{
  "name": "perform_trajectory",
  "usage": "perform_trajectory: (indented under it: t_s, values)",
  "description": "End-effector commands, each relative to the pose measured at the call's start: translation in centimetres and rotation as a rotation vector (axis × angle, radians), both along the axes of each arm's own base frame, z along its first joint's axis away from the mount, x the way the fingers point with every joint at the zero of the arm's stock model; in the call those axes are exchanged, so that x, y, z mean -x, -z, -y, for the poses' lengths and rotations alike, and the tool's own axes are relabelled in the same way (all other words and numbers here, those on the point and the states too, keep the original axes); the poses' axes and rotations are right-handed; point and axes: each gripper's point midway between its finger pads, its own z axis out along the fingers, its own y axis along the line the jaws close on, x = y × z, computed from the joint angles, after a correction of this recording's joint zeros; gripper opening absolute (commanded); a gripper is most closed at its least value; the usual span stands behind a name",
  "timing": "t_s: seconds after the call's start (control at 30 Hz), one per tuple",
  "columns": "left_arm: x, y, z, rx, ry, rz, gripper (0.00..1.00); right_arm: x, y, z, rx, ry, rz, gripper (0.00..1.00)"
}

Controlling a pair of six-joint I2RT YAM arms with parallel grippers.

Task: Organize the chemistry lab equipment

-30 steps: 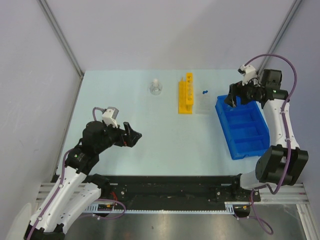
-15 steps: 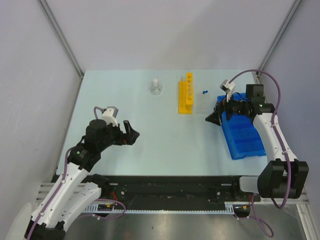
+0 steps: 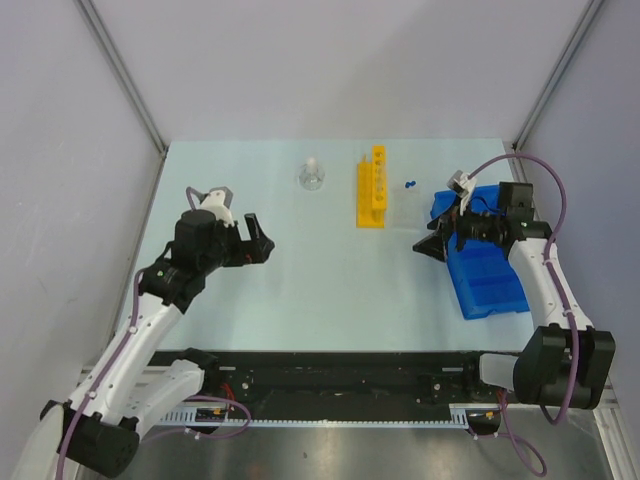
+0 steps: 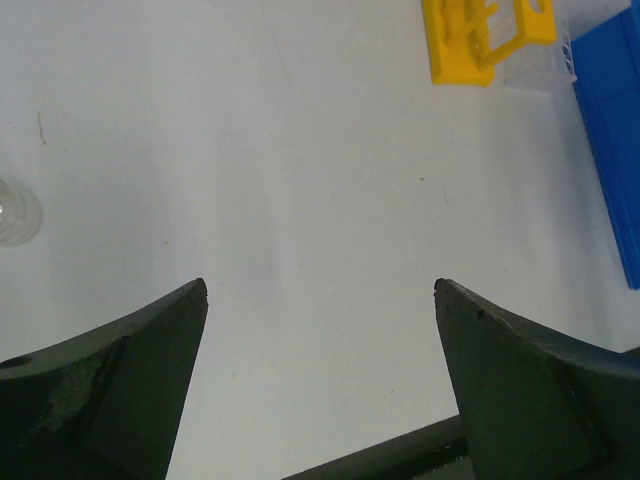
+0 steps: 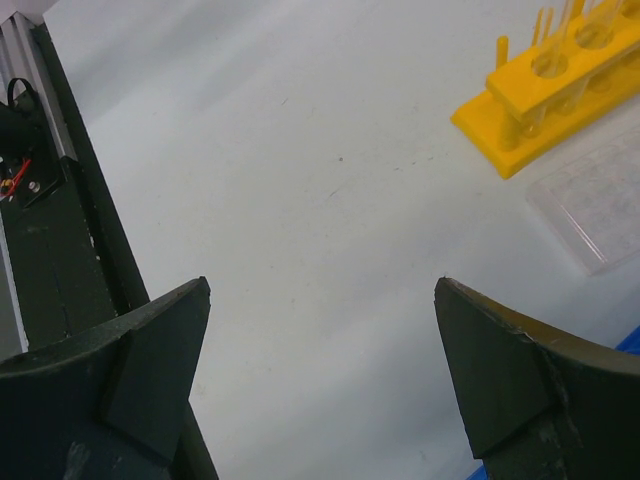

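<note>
The yellow holed tube rack (image 3: 372,188) stands at the far middle of the table, with the clear tray (image 3: 404,210) just right of it and two small blue pieces (image 3: 409,184) beside them. The small clear flask (image 3: 312,176) with a white stopper sits left of the rack. The blue compartmented bin (image 3: 487,262) lies on the right. My right gripper (image 3: 428,245) hangs open at the bin's left edge, over bare table, with nothing between its fingers (image 5: 322,282). My left gripper (image 3: 262,243) is open and empty over the left middle of the table (image 4: 321,287).
In the left wrist view the yellow rack (image 4: 480,40), clear tray (image 4: 540,72) and blue bin (image 4: 615,130) lie ahead to the right, and another clear vessel is at the left edge. The black base rail (image 3: 330,375) runs along the near edge.
My right gripper has left the bin's far end and swung left and nearer, off its left edge, its jaws opening a little wider. The left gripper has moved slightly farther up the table.
</note>
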Motion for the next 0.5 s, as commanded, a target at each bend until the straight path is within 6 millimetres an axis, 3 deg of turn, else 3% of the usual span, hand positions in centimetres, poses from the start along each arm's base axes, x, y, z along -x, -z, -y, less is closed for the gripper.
perform_trajectory:
  t_s: [0.0, 0.13, 0.2, 0.4, 0.47]
  values:
    - [-2.2, -1.9, -1.6, -0.003, -0.093, 0.018, 1.0, 0.6, -0.8, -0.2, -0.035, -0.045, 0.054, 1.0]
    - [-2.9, -1.6, -3.8, -0.021, -0.18, -0.028, 1.0, 0.6, -0.5, 0.0, -0.026, -0.045, 0.057, 1.0]
    - [-3.3, -1.0, -6.4, -0.048, -0.273, -0.056, 1.0, 0.5, -0.5, 0.0, -0.02, -0.042, 0.062, 1.0]
    - [-3.5, 2.5, -12.3, -0.072, -0.488, -0.177, 1.0, 0.7, -0.6, -0.5, 0.003, -0.058, 0.083, 1.0]
    - [-3.8, 3.5, -13.2, -0.078, -0.528, -0.212, 1.0, 0.8, -0.6, -0.7, 0.004, -0.063, 0.083, 1.0]
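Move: The small glass beaker stands alone on the left of the table, about 15 cm to the left hand's left, 5 cm ahead and some 16 cm below. The stoppered flask is about 32 cm ahead of that hand and 13 cm right; the yellow tube rack is some 28 cm ahead and 31 cm right, both about 15 cm below. From the idle right hand, the beaker lies roughly 58 cm left, 1 cm ahead and 16 cm below. The small beaker draws the empty left hand, which sweeps left about 11 cm, gathering speed, with some 4 cm forward and a slight sinking near the end. On the way the wrist turns about 25 degrees counter-clockwise and tips the fingers down a little; they stay wide open and touch nothing yet. ##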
